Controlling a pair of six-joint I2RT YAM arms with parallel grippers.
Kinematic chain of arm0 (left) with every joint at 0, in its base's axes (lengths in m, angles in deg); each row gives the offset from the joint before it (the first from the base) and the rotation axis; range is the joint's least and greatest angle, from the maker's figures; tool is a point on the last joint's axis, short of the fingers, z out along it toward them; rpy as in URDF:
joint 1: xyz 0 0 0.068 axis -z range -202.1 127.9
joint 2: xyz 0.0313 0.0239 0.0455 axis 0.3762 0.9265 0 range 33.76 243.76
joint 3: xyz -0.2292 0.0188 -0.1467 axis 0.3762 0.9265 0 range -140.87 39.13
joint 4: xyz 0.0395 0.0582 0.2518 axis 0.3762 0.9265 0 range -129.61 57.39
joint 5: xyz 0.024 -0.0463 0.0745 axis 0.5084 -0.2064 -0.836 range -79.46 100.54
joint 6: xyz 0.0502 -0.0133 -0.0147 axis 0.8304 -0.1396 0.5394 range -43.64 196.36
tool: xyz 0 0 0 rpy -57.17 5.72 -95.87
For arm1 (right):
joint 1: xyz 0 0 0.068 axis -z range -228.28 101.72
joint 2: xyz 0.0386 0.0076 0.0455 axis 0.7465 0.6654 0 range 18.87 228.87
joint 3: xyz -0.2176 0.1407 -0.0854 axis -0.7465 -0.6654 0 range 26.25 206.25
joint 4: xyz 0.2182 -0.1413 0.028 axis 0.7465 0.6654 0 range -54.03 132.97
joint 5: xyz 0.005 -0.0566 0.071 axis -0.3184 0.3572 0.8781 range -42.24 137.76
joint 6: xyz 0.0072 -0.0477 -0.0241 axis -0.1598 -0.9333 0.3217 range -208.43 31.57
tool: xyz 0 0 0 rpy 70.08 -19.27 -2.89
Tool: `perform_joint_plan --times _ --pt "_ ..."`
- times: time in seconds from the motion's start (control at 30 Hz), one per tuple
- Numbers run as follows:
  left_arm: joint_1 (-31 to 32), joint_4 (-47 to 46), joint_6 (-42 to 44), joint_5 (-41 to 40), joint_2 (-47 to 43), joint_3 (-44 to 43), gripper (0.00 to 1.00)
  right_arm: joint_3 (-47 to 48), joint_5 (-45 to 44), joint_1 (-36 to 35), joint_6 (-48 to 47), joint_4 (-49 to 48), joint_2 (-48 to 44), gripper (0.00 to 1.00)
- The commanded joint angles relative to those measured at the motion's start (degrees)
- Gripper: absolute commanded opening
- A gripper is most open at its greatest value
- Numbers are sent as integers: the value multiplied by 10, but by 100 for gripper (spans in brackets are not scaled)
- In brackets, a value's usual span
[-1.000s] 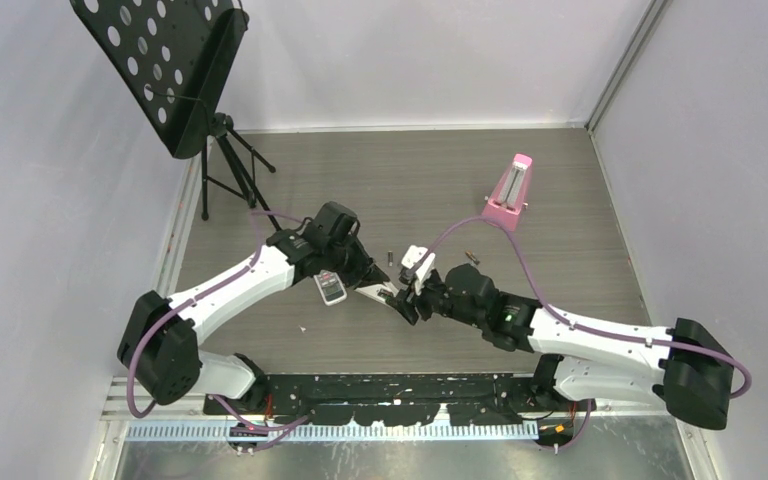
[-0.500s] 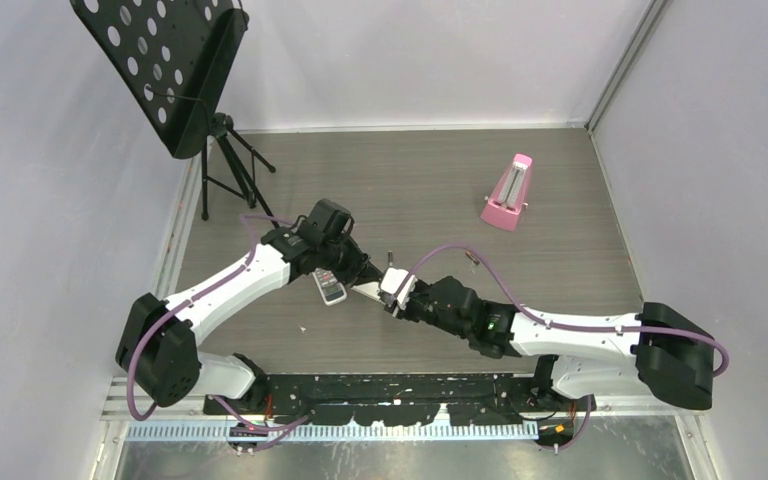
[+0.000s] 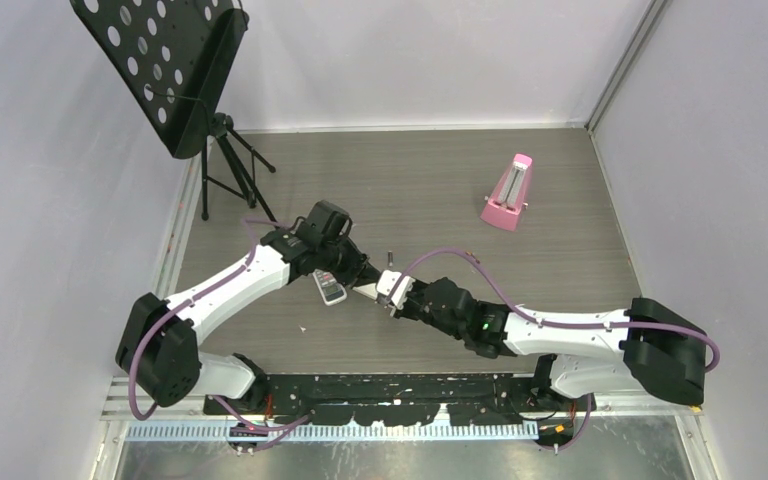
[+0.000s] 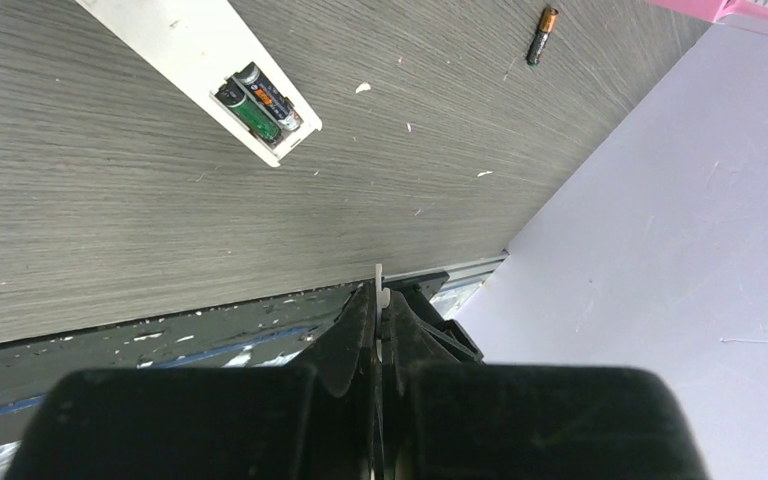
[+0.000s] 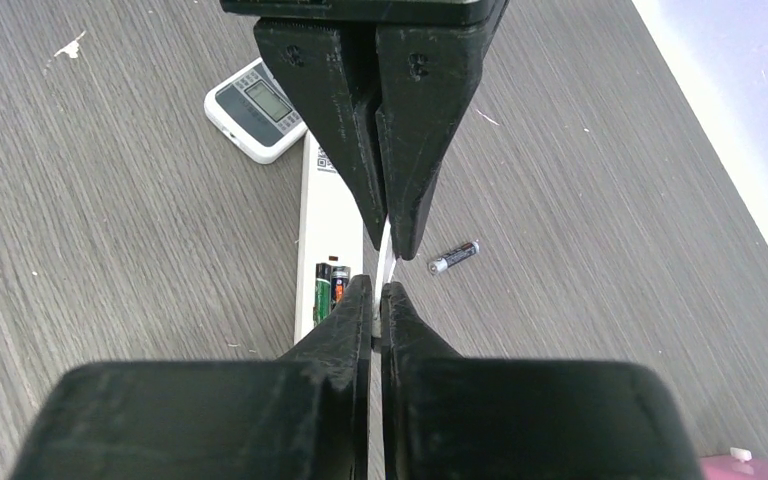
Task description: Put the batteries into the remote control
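Note:
A thin white battery cover (image 5: 386,250) hangs edge-on above the table, pinched at both ends. My left gripper (image 4: 379,295) is shut on one end and my right gripper (image 5: 375,300) on the other, tip to tip. Below them a long slim white remote (image 5: 332,215) lies back up with its compartment open, two batteries (image 5: 329,288) side by side inside. The short remote control (image 5: 257,110) lies face up beside its far end. One loose battery (image 5: 454,257) rests on the table to the right. From above, both grippers (image 3: 382,292) meet just right of the remote control (image 3: 332,290).
A pink metronome (image 3: 508,192) stands at the back right. A black music stand (image 3: 170,70) on a tripod fills the back left corner. Another view of the loose battery (image 3: 390,257) puts it just behind the grippers. Walls close in on both sides.
My right arm has shifted a little beside the left gripper and its jaws have shut on the white cover. The left gripper has held its grip and barely moved.

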Motion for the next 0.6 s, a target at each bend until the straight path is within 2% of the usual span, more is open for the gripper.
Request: perform_joint_plan --times 0.0,0.07,0.1,0.13,0.2,0.27,0.4,0.57 --pt "1 -24 3 18 -20 6 0 6 -7 -3 11 -63 -2 1" --pt "1 -31 9 16 -24 5 7 6 -7 -3 27 -64 -5 0" --pt "1 -34 15 14 -25 4 14 7 -9 -3 35 -64 -8 1" --pt "1 -38 24 11 -27 3 25 6 -13 -3 49 -62 -12 1" --pt "1 -39 42 2 -29 4 55 6 -22 -2 82 -48 -26 1" --pt "-2 -48 67 -9 -34 11 70 9 -31 -1 133 -15 -49 1" --pt "-28 -82 137 -12 -42 38 79 29 -31 22 288 116 -113 0" --pt "-60 -91 218 -50 -75 63 84 66 80 106 469 255 -152 0"
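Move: The battery cover is between both grippers, pinched by each: its middle is about 1 cm back and 1 cm right of the left hand, and some 1 cm ahead and 2 cm left of the right. The remote control lies roughly 13 cm below, 4 cm ahead and 2 cm left of the left hand; from the right hand, 5 ahead, 3 left. From the left hand, a loose battery is 12 cm ahead, 2 right, and a white handset 7 ahead, 13 left, both on the table. The battery cover is passed over: the left fingers spread nearly full wide and let go, then that hand backs off about 3 cm to the left and somewhat forward. The right hand keeps its pinch and draws the cover up and to the right, some 4.5 cm in all, turning about 30 degrees so its fingers tip down and swing clockwise. ##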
